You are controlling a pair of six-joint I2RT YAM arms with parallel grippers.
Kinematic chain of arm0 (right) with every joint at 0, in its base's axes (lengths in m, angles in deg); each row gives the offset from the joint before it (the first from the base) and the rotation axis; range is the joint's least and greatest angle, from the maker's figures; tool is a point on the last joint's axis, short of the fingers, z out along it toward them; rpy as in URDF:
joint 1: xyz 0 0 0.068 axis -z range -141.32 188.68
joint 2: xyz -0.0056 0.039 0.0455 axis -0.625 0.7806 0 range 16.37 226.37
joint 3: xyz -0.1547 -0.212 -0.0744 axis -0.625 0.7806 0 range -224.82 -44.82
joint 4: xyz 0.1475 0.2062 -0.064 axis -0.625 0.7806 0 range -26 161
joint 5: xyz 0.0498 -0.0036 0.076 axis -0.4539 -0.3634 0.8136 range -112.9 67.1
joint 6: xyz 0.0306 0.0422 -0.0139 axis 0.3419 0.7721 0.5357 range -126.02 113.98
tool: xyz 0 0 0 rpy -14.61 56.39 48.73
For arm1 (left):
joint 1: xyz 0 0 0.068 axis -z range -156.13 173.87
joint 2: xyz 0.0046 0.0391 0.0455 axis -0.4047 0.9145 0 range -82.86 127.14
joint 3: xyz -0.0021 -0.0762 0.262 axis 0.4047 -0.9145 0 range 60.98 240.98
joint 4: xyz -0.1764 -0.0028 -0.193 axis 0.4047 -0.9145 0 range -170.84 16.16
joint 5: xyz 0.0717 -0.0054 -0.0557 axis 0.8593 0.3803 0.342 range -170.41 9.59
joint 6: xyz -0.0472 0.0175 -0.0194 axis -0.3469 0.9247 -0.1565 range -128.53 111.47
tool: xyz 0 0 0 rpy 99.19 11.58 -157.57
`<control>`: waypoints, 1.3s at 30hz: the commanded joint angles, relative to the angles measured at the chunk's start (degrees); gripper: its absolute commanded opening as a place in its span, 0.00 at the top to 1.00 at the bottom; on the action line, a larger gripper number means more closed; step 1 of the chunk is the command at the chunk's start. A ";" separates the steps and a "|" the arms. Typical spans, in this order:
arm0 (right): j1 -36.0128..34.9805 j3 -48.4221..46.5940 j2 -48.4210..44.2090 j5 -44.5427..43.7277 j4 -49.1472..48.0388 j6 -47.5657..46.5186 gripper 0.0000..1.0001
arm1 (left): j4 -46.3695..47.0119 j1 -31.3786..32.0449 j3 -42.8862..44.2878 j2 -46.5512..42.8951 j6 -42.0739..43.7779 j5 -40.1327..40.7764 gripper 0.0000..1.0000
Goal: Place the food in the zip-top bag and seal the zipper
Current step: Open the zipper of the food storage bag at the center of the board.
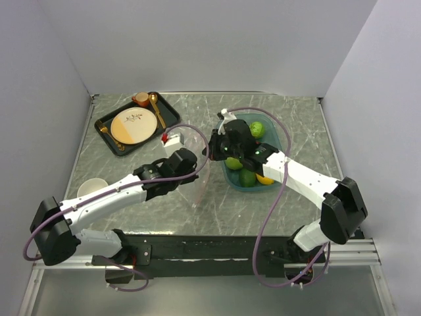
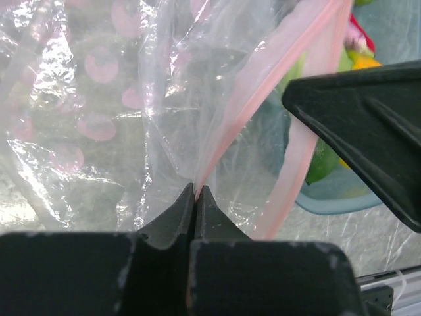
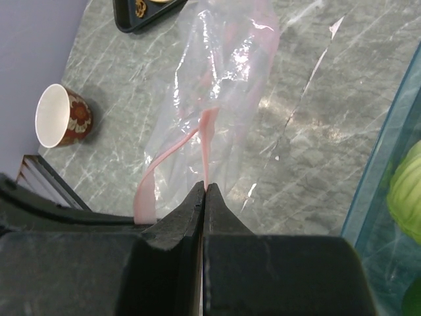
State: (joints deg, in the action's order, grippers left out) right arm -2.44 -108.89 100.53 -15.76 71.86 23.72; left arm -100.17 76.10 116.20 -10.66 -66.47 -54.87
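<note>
The clear zip-top bag [image 1: 200, 174] hangs between my two grippers, its mouth held apart. My left gripper [image 2: 196, 191] is shut on one side of the pale pink zipper [image 2: 263, 93]; from above the left gripper [image 1: 195, 160] sits just left of the bag. My right gripper [image 3: 205, 187] is shut on the other side of the zipper [image 3: 209, 131], and from above the right gripper [image 1: 212, 150] is at the bag's right edge. The food lies in the teal tub [image 1: 284, 146]: green round fruits [image 1: 256, 129] and a yellow lemon [image 1: 265, 178]. The bag [image 3: 223, 79] looks empty.
A black tray [image 1: 105, 126] at the back left carries a plate [image 1: 133, 125], an orange cup [image 1: 141, 99] and a gold spoon. A white-lined cup [image 1: 92, 187] stands at the left, near the left arm. Grey walls close in the left, back and right sides.
</note>
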 commanded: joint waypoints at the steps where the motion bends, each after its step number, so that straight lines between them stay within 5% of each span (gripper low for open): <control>1: -0.10 -7.53 4.24 -2.63 5.74 -2.57 1.00 | -3.72 0.51 3.84 -1.89 -1.74 3.55 0.99; 7: -0.01 -11.59 8.21 -11.43 7.35 -4.33 1.00 | -10.14 0.51 4.37 -5.93 -6.58 4.17 0.99; 16: 1.04 -18.72 14.63 -12.68 13.23 -5.21 1.00 | -15.24 0.42 5.68 -3.83 -10.09 4.34 0.99; 19: 1.40 -17.67 13.32 -8.91 12.80 -4.95 0.84 | -15.42 0.51 6.30 -2.78 -9.92 5.57 0.99; 22: 2.18 -13.55 9.37 -1.80 9.73 -3.20 0.52 | -15.34 0.51 7.88 0.29 -9.57 6.27 0.99; 23: 2.62 -10.84 7.44 0.57 8.59 -2.41 0.49 | -15.33 0.42 8.67 1.00 -9.31 6.28 0.99; 28: 4.47 -3.09 2.68 11.31 2.79 3.74 0.37 | -14.19 0.42 10.26 3.55 -8.34 5.84 0.99; 39: 4.38 8.88 -0.67 20.29 -9.44 11.66 0.36 | -11.29 0.42 10.35 3.73 -6.14 4.43 0.99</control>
State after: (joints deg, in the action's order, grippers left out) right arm 2.10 -100.74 101.07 0.76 69.09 32.64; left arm -113.81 76.25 124.77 -6.14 -74.20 -50.24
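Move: At the bag's mouth both hands already have a grip: the right fingers pinch its right pink rim, the left fingers its left rim. The near end of the zipper lies about 16 cm back and 4 cm left of the right hand, roughly 12 cm lower, and some 12 cm straight back from the left hand. The cabbage sits about 11 cm to the right of the right hand and level with it, and the middle of the blue basket 16 cm to its right and 2 cm ahead. Reaching forward about 5 cm and sinking some 3 cm, the right hand, still shut on the right rim, then opens wide, lets go, and draws back about 8 cm towards the near end of the mouth, its fingers tipping down. The left hand keeps its pinch on the left rim, going about 3 cm left and up, then settling down again, turned slightly counter-clockwise. ##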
